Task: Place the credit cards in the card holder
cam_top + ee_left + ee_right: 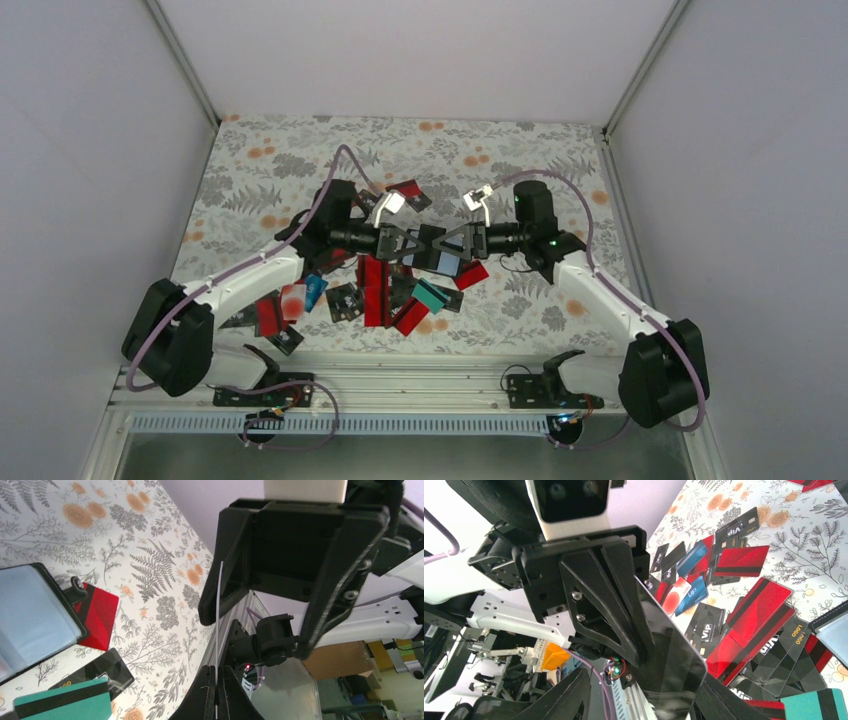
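My left gripper [218, 671] is shut on a black credit card [669, 655], which shows edge-on as a thin pale line [219, 615] in the left wrist view. Both grippers meet in mid-air above the pile. My right gripper [644, 700] is open, its fingers wide apart on either side of that card. The card holder [30, 615] lies open on the table below, black with clear sleeves, and it also shows under the grippers [441, 263]. Many red, black and teal credit cards [380, 290] lie scattered beneath.
A teal card [65, 702], a black card [100, 672] and a red card [97, 615] lie beside the holder. The floral table cover [280, 170] stretches to the back wall. A metal rail [400, 375] runs along the near edge by the arm bases.
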Controlling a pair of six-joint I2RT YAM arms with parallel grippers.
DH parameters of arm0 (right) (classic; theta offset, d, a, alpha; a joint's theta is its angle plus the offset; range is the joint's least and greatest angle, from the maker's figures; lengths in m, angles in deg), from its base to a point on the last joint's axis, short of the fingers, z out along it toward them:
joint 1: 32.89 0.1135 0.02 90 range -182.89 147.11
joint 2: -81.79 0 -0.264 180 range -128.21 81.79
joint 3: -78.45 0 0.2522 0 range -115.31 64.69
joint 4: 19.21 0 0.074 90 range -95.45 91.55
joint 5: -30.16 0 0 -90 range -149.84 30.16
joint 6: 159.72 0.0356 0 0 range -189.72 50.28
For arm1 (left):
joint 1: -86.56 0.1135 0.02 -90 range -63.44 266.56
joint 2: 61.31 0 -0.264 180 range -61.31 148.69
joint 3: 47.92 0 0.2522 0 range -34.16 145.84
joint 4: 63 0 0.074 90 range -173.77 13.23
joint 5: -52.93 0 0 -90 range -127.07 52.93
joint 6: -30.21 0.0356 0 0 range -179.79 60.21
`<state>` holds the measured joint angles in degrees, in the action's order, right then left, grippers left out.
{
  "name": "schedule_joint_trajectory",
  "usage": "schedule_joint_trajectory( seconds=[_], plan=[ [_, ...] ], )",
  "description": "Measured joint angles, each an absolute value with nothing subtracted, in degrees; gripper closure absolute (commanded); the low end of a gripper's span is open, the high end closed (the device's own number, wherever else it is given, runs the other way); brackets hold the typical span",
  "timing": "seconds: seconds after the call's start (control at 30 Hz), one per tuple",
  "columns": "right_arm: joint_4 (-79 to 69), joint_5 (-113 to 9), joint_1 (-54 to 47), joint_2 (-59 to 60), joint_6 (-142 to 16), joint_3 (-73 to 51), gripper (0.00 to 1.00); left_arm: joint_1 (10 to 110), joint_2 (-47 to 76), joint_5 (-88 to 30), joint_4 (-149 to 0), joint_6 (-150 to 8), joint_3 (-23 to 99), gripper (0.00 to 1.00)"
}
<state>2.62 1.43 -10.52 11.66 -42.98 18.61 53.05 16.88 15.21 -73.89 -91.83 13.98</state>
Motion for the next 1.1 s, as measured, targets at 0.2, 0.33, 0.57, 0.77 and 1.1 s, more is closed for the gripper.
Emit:
schedule_joint_trajectory(
  seconds=[0.2,0.33,0.57,0.77,1.1],
  plan=[
    [0.41,1.72,-10.5,12.62,-41.39,21.06,0.64,53.03,16.31,14.55,-71.51,-94.23,13.94,0.98],
    [-0.79,2.13,-10.52,12.62,-40.49,21.6,0.78,53.05,16.29,14.31,-70.42,-95.34,13.8,0.98],
    [-2.27,1.96,-10.65,12.62,-39.51,22.26,0.96,53.07,15.96,14.37,-68.25,-96.72,12.69,0.97],
    [0.5,-2.87,-10.5,12.12,-39.77,21.82,0.96,53.18,17.89,10.24,-71.62,-93.36,13.56,0.61],
    [9.22,-21.01,-11.92,4.44,-38.76,21.23,0.96,54.45,28.88,-6.65,-84.45,-85.71,20.6,0.58]
  ],
)
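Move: The black card, still pinched by the left hand, has its middle about 2 cm to that hand's right and level with it; from the right hand's open fingers it is about 2 cm left. The open card holder lies some 7 cm ahead of the right hand, 1 cm left and 20 cm below; from the left hand, 7 cm ahead, 2 cm right. The teal card lies 2 cm back and 2 cm left of the right hand, the red card 2 cm ahead and 7 cm right, both on the table. Right hand pinches the black card, left releases; both sink about 10 cm and reach forward towards the card holder. ##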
